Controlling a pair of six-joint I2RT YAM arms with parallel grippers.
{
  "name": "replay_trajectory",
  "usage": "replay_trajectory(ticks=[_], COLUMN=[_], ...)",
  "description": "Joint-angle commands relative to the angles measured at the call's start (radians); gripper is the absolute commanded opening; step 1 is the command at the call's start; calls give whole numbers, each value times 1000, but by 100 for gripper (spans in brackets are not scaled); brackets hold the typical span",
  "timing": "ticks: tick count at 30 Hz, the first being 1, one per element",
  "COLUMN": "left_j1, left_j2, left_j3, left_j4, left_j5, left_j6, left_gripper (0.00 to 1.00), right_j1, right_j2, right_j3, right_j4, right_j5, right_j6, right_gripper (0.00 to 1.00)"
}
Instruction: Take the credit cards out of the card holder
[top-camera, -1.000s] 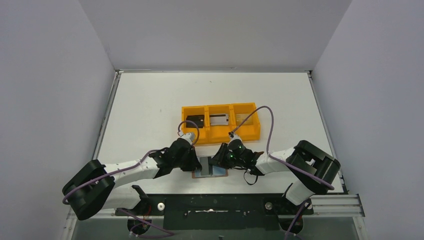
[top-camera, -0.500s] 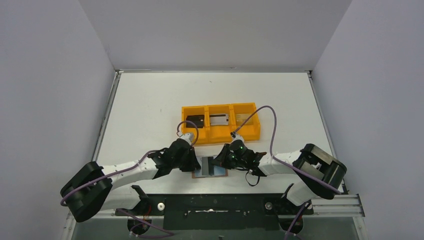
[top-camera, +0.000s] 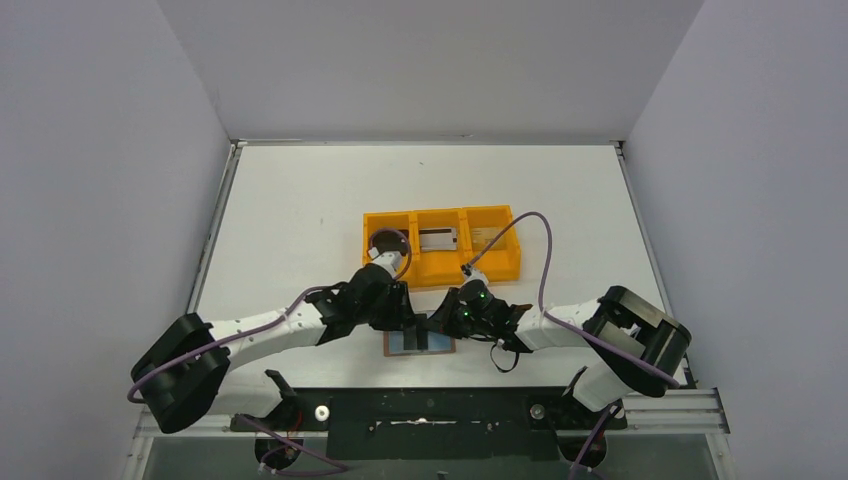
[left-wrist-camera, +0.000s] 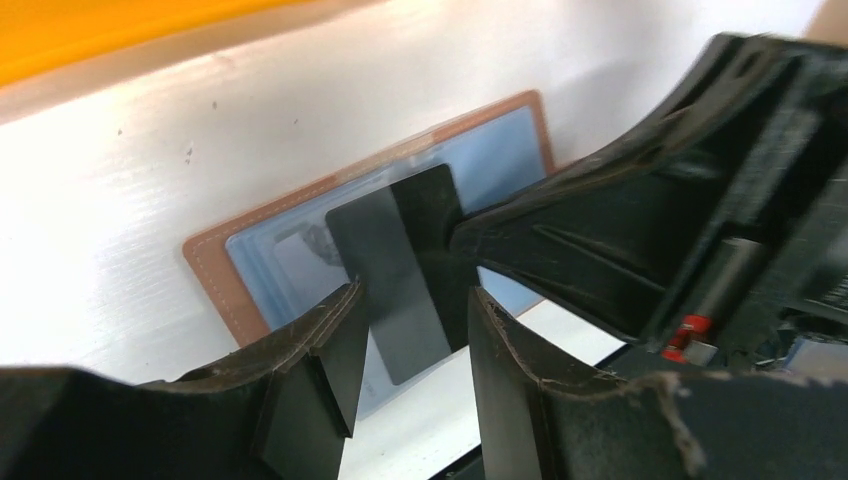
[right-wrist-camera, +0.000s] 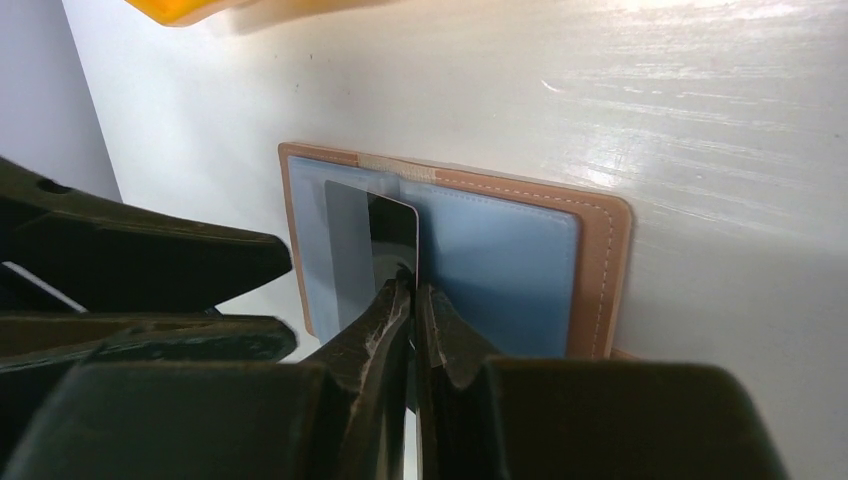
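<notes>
The brown card holder (top-camera: 420, 342) lies open and flat near the table's front edge, its grey-blue inside up; it also shows in the left wrist view (left-wrist-camera: 235, 278) and the right wrist view (right-wrist-camera: 500, 260). My right gripper (top-camera: 442, 322) (right-wrist-camera: 412, 288) is shut on a dark card (right-wrist-camera: 392, 232) and holds it on edge over the holder's middle fold. My left gripper (top-camera: 408, 320) (left-wrist-camera: 410, 305) is open just left of it, its fingers on either side of the same dark card (left-wrist-camera: 395, 265) without closing on it.
An orange three-compartment tray (top-camera: 505, 262) stands just behind the holder. A silvery card (top-camera: 438, 238) lies in its middle compartment and a gold-tan card (top-camera: 487, 236) in its right one. The left arm's cable loops over the left compartment.
My left gripper has moved right and forward to the card over the holder. Its cable loop now covers the tray's left compartment. The right gripper has barely moved.
</notes>
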Motion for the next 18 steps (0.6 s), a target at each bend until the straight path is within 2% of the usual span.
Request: replay_trajectory(ticks=[1,7,12,14,18], left_j1=[-10,-39,-60,-65,-67], left_j2=[58,102,111,108,93], left_j3=[12,-28,-57,-65,-81], left_j4=[8,3,16,12,16], left_j5=[15,12,18,13,7], left_j6=[10,-21,-33,-40,-50], left_gripper=[41,39,17,14,13], right_j1=[-5,-10,-17,-18,-21], right_j2=[3,-17,-17,-17,-10], right_j3=[-5,-19,-46,-65,-111], right_j4=[1,33,129,160,243], right_j5=[35,16,-51,-64,-81], right_j6=[-10,-13,-2,18,53], right_gripper=[1,6,17,23,26])
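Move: The black card, half out of its clear pocket in the open card holder, has its middle about 2 cm back, 1 cm right and 4 cm below the left hand. The right hand still pinches the card's right edge, its middle lying some 3 cm left, 1 cm back and 1 cm lower. The holder's middle is 2 cm back, 2 cm right and 4 cm below the left hand; the orange tray's is around 16 cm ahead, 6 cm right and 3 cm lower. The left hand sinks about 3 cm onto the left part of the black card and its pocket, drawing back some 2 cm on the way, and its parted fingers narrow over the second half to a small gap, tips against the pocket near the card's left edge. The right hand stays practically in place at the card's right edge, then opens its shut fingers by about a fifth of their range and lets go of that edge, rolling barely 5 degrees with its left side rising. ##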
